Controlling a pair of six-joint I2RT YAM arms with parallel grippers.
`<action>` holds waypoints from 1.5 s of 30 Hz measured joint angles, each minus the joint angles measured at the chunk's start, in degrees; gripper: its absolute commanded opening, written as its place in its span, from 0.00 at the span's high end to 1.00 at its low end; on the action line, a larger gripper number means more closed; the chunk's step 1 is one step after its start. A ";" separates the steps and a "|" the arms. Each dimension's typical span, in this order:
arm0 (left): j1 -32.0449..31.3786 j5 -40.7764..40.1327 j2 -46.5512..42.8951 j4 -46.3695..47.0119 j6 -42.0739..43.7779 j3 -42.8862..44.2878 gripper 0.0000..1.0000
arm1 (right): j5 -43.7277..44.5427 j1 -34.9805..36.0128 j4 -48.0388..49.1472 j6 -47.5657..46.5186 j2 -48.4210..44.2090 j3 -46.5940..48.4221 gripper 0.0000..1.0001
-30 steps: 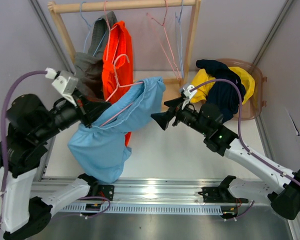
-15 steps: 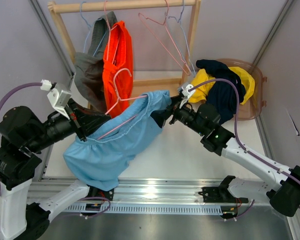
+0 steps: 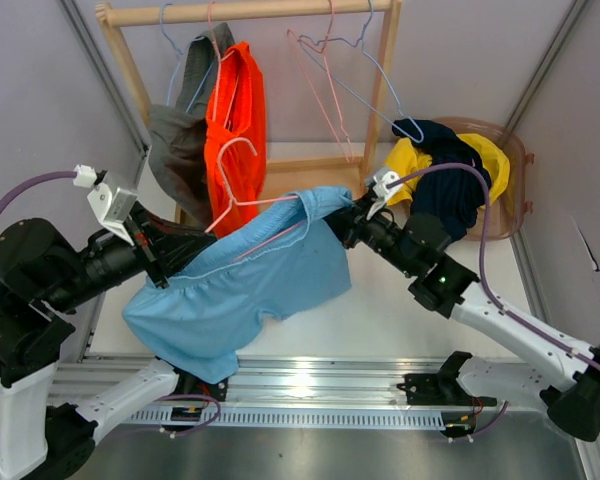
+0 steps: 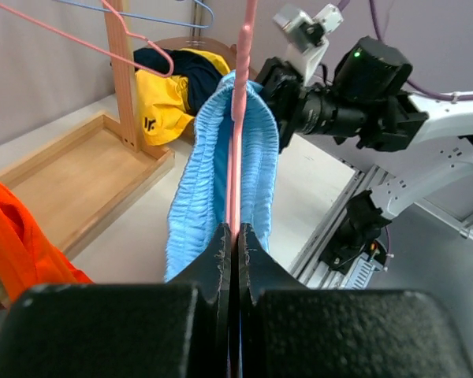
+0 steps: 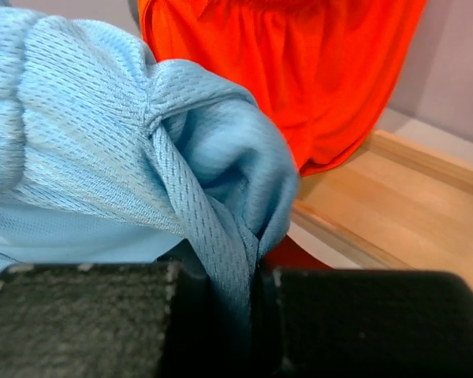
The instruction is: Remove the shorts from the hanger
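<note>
The light blue shorts (image 3: pixel 250 285) hang by their waistband on a pink hanger (image 3: pixel 242 190), stretched between both arms in front of the rack. My left gripper (image 3: pixel 192 245) is shut on the pink hanger's wire (image 4: pixel 238 118), which runs through the blue waistband (image 4: pixel 197 189). My right gripper (image 3: pixel 342 225) is shut on a fold of the light blue shorts (image 5: pixel 102 157) at the waistband's right end. In the wrist views the left gripper (image 4: pixel 236 232) pinches the wire and the right gripper (image 5: pixel 248 272) pinches cloth. Orange shorts (image 3: pixel 235 110) and grey shorts (image 3: pixel 175 135) hang on the rack.
The wooden rack (image 3: pixel 250 12) stands at the back with bare wire hangers (image 3: pixel 330 70) on its right half. Yellow shorts (image 3: pixel 405 165) and dark navy shorts (image 3: pixel 450 185) lie in a brown basket (image 3: pixel 510 200) at the right. Orange shorts (image 5: pixel 299 71) hang just behind the left gripper.
My right gripper shut on the light blue shorts. The shorts are now pulled taut between the arms. The left arm shifted slightly.
</note>
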 measured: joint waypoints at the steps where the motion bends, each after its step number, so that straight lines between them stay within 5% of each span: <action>1: -1.03 -1.18 -0.02 -0.42 0.66 0.55 1.00 | 1.11 0.09 -0.48 -0.46 -1.38 -0.22 1.00; 6: -5.86 -6.25 -0.02 -2.10 3.04 2.40 1.00 | 5.29 -1.66 -3.41 -2.58 -8.70 -1.07 1.00; 18: -9.05 -12.83 0.04 -2.97 4.90 3.26 1.00 | 2.29 -19.19 -6.54 2.23 -13.68 -3.69 1.00; 22: -9.07 -14.36 -0.04 -2.10 4.92 3.58 1.00 | 3.02 -14.51 -5.27 4.17 -11.80 -6.75 1.00; 27: -9.09 -17.42 -0.68 4.35 4.94 -0.24 1.00 | 9.57 0.59 -3.87 3.08 -4.55 -7.67 1.00; 34: -9.09 -31.87 3.89 19.98 6.73 -8.44 1.00 | 13.94 11.61 -5.55 -1.03 -2.21 -7.69 1.00; 41: -9.05 -37.62 15.41 22.64 6.67 -4.26 1.00 | 26.53 12.17 -10.62 -7.96 -11.21 -4.33 1.00; 45: -9.05 -37.59 16.17 20.20 5.22 -9.49 1.00 | 30.86 1.57 -13.22 -12.92 -9.77 11.23 1.00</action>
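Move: From the left hand, which holds the pink hanger, the rack's rail (its middle) is about 45 cm ahead, 6 cm right and 10 cm higher; the orange shorts hang roughly 38 cm ahead, level sideways, 12 cm lower. The blue shorts' middle lies some 5 cm ahead, 10 cm right, 13 cm below. From the right hand, already pinching their waistband corner, that middle is 8 cm back, 15 cm left, 5 cm below; the basket sits about 30 cm ahead, 38 cm right, 28 cm down. Rightward, away from the held hanger, the right hand draws the pinched waistband corner about 13 cm, swings back left and down, then whips right and up towards the basket's side. The left hand, still shut on the pink hanger, barely shifts at first, then carries it some 17 cm forward towards the rack, turning about 30 degrees counter-clockwise and dipping at the last. ##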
